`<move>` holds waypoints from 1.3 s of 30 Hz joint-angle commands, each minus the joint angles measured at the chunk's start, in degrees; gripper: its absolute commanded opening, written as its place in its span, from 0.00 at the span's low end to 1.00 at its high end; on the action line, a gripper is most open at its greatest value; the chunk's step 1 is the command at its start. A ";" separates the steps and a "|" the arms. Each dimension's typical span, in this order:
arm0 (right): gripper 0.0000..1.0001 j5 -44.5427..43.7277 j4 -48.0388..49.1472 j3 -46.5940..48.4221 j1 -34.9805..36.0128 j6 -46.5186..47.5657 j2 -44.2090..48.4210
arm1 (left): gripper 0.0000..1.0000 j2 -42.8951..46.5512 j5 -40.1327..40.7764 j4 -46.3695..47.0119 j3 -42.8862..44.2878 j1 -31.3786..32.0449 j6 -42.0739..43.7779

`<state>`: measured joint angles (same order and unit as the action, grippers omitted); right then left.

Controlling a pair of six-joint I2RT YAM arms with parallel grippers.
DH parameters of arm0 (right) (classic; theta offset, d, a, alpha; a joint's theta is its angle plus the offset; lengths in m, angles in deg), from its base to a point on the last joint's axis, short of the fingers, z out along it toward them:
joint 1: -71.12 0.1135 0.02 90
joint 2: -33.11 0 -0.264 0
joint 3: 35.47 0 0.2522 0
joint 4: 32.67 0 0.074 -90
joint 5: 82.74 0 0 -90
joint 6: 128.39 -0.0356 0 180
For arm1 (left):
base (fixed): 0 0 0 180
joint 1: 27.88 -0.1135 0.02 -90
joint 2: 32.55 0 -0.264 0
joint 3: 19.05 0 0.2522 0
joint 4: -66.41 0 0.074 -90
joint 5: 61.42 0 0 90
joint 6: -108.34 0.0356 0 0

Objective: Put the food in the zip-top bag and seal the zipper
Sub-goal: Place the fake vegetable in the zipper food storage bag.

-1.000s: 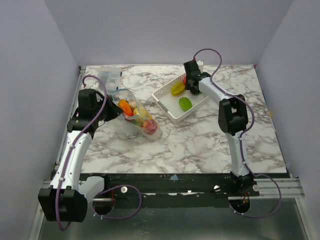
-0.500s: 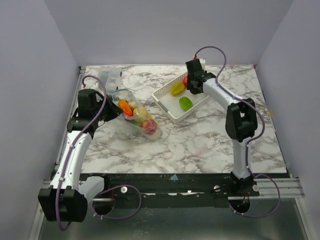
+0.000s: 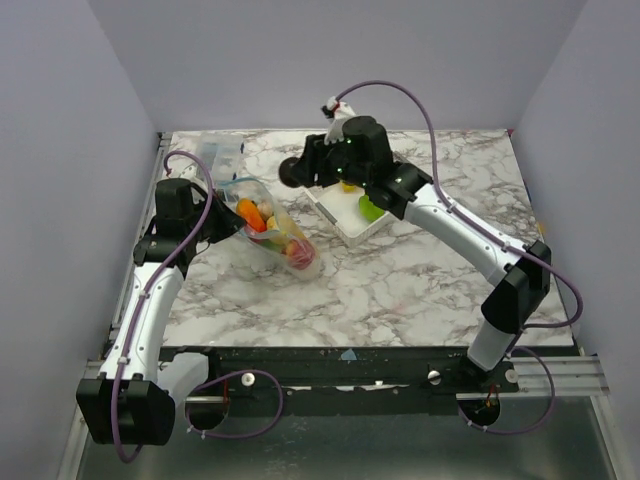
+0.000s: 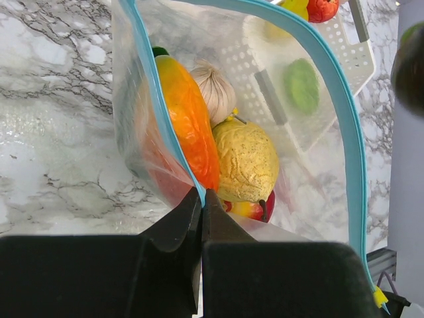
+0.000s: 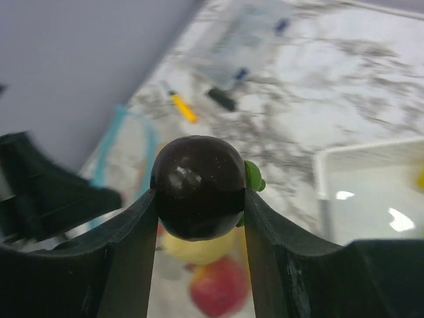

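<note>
The zip-top bag (image 3: 278,235) lies at the left of the table, with its mouth held up and open. My left gripper (image 4: 201,197) is shut on the zipper (image 4: 334,93), the blue-green strip along the mouth. Inside the bag lie an orange piece (image 4: 189,122), a white garlic (image 4: 216,91), a yellow fruit (image 4: 248,159) and a red piece (image 4: 255,209). My right gripper (image 5: 199,199) is shut on a dark round fruit (image 5: 197,185) with a green leaf. It hangs just right of the bag's mouth, and the same dark fruit (image 3: 291,172) shows from above.
A white perforated basket (image 3: 338,218) stands behind my right arm with a green piece (image 3: 371,210) in it. A red piece (image 4: 322,8) also shows in the basket. A small clear box (image 3: 220,153) sits at the back left corner. Grey walls close three sides.
My right arm has swung left from the basket, carrying the dark round fruit over to the bag's mouth. The left arm and the bag have not moved.
</note>
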<state>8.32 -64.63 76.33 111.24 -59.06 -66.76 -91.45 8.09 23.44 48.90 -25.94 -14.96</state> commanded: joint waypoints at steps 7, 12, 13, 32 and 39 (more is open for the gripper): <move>0.01 13.46 8.54 7.73 9.59 -1.98 -4.35 | 0.00 2.97 -1.66 2.25 -1.02 -0.53 -0.63; 0.01 10.02 5.49 10.21 10.70 -0.23 -7.70 | 0.00 3.26 -1.55 2.36 -1.28 -0.53 -0.49; 0.01 9.08 4.68 10.71 11.19 0.60 -8.21 | 0.00 3.21 -1.63 2.32 -1.19 -0.53 -0.54; 0.70 -8.67 -11.47 20.57 15.17 6.64 -13.03 | 0.00 2.82 -1.48 2.15 -1.11 -0.79 -0.46; 0.75 -5.93 -12.27 16.30 15.16 5.80 -7.10 | 0.00 3.18 -0.88 2.18 -1.34 -0.79 -0.60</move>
<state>1.67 -75.23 94.91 126.19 -52.96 -79.92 -89.55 7.92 23.87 48.18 -26.31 -15.55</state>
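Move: My right hand, holding the dark round vegetable, has the bag's open mouth about 11 cm to its left, 4 cm back and 9 cm below. Inside the bag, the orange pepper sits roughly 1 cm behind the mouth's middle and 5 cm lower. The white basket is some 10 cm ahead of that hand, 14 cm right and 25 cm down. From my left hand, the mouth is around 5 cm ahead, 4 cm right and slightly lower. I swing my right hand left some 13 cm and back about 7 cm, rising over the bag first, turning roughly 20 degrees counter-clockwise, then sinking about 7 cm towards the open mouth. There I open the half-open fingers to let the dark vegetable go, easing a couple of centimetres back to the right. My left hand stays put, still pinching the zipper edge. ##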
